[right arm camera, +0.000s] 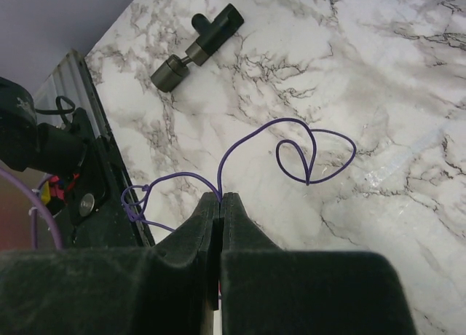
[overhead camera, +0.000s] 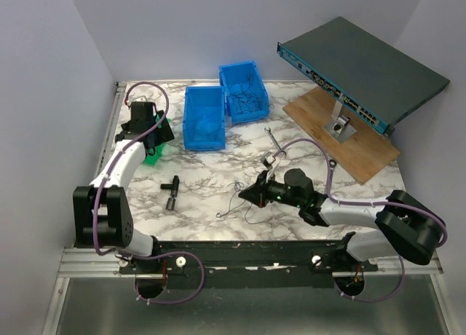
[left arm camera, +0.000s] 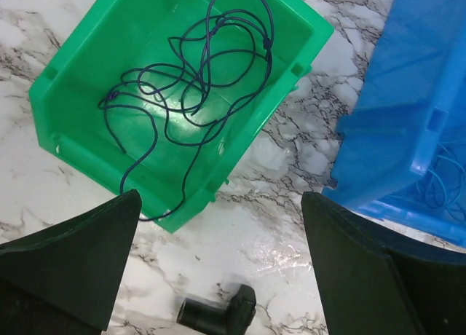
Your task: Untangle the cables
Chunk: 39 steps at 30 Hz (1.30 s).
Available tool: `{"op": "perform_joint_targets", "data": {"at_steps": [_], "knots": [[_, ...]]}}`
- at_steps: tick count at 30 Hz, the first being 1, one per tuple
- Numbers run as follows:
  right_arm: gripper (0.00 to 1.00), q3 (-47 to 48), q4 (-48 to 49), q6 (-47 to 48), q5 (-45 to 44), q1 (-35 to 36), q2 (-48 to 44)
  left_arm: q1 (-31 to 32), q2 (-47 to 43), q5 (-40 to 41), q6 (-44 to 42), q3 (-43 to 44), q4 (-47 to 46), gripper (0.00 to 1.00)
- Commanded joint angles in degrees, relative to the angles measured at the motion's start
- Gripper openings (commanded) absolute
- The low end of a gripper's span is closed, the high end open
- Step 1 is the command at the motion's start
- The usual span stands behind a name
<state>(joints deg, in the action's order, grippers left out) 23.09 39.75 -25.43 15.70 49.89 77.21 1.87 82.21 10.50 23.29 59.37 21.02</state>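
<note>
A thin dark blue cable [left arm camera: 196, 87] lies in loose loops inside a green bin [left arm camera: 80, 138], one end hanging over the bin's near wall. My left gripper [left arm camera: 220, 196] hovers open just in front of that bin, nothing between its fingers. In the right wrist view a second thin purple-blue cable [right arm camera: 313, 156] curls on the marble. My right gripper [right arm camera: 220, 196] is shut on this strand, which runs on to a small knot [right arm camera: 135, 200] at the left. From above, the strand [overhead camera: 233, 204] trails left of the right gripper [overhead camera: 244, 193].
Two blue bins [overhead camera: 204, 116] [overhead camera: 244, 91] stand at the back, the farther one holding more wires. A black T-shaped part [overhead camera: 172, 191] lies mid-left. A silver wrench [overhead camera: 275, 140] sits near a wooden board [overhead camera: 349, 142] that carries a network switch [overhead camera: 364, 73].
</note>
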Motion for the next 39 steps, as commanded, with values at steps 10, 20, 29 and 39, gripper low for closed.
{"op": "perform_joint_targets", "data": {"at_steps": [10, 20, 29, 39], "knots": [[0.01, -3.6, 7.1, -0.3, -4.5, 0.1, -2.2, -1.3, 10.8, -7.5, -3.9, 7.2, 5.4, 0.09], [0.01, -5.0, 8.5, -0.7, -7.7, 0.2, -2.4, 1.7, -9.7, -9.5, 2.3, -2.2, 2.7, 0.00], [0.01, -7.9, 2.2, -2.3, -24.9, 0.2, -10.4, 14.0, -22.8, -13.0, 6.9, -8.5, 5.4, 0.00], [0.01, -13.1, -11.3, -5.0, -44.1, 0.1, -28.0, 33.1, -23.4, -11.0, 16.1, -15.7, 0.6, 0.00]]}}
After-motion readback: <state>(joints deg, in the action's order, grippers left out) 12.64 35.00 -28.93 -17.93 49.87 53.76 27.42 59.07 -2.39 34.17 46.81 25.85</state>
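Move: The green bin with dark cables in it stands just under and beyond the left gripper: its middle is about 4 cm ahead, 5 cm left and 8 cm below. The nearer blue bin is some 12 cm ahead and 18 cm right, the black tool about 16 cm back and 5 cm right. From the right gripper, already holding the purple cable, the green bin lies roughly 24 cm ahead and 33 cm left, and the wrench 22 cm ahead and 12 cm right. Bring the left gripper forward and down about 5 cm, pinch the green bin's right-hand wall, lift it some 10 cm, then carry it back and to the right towards the open middle of the table, turning clockwise and easing down at the end. Keep the purple cable in the right gripper, drawing it slowly, then faster, rightward about 10 cm, some forward and up, while swinging clockwise. ##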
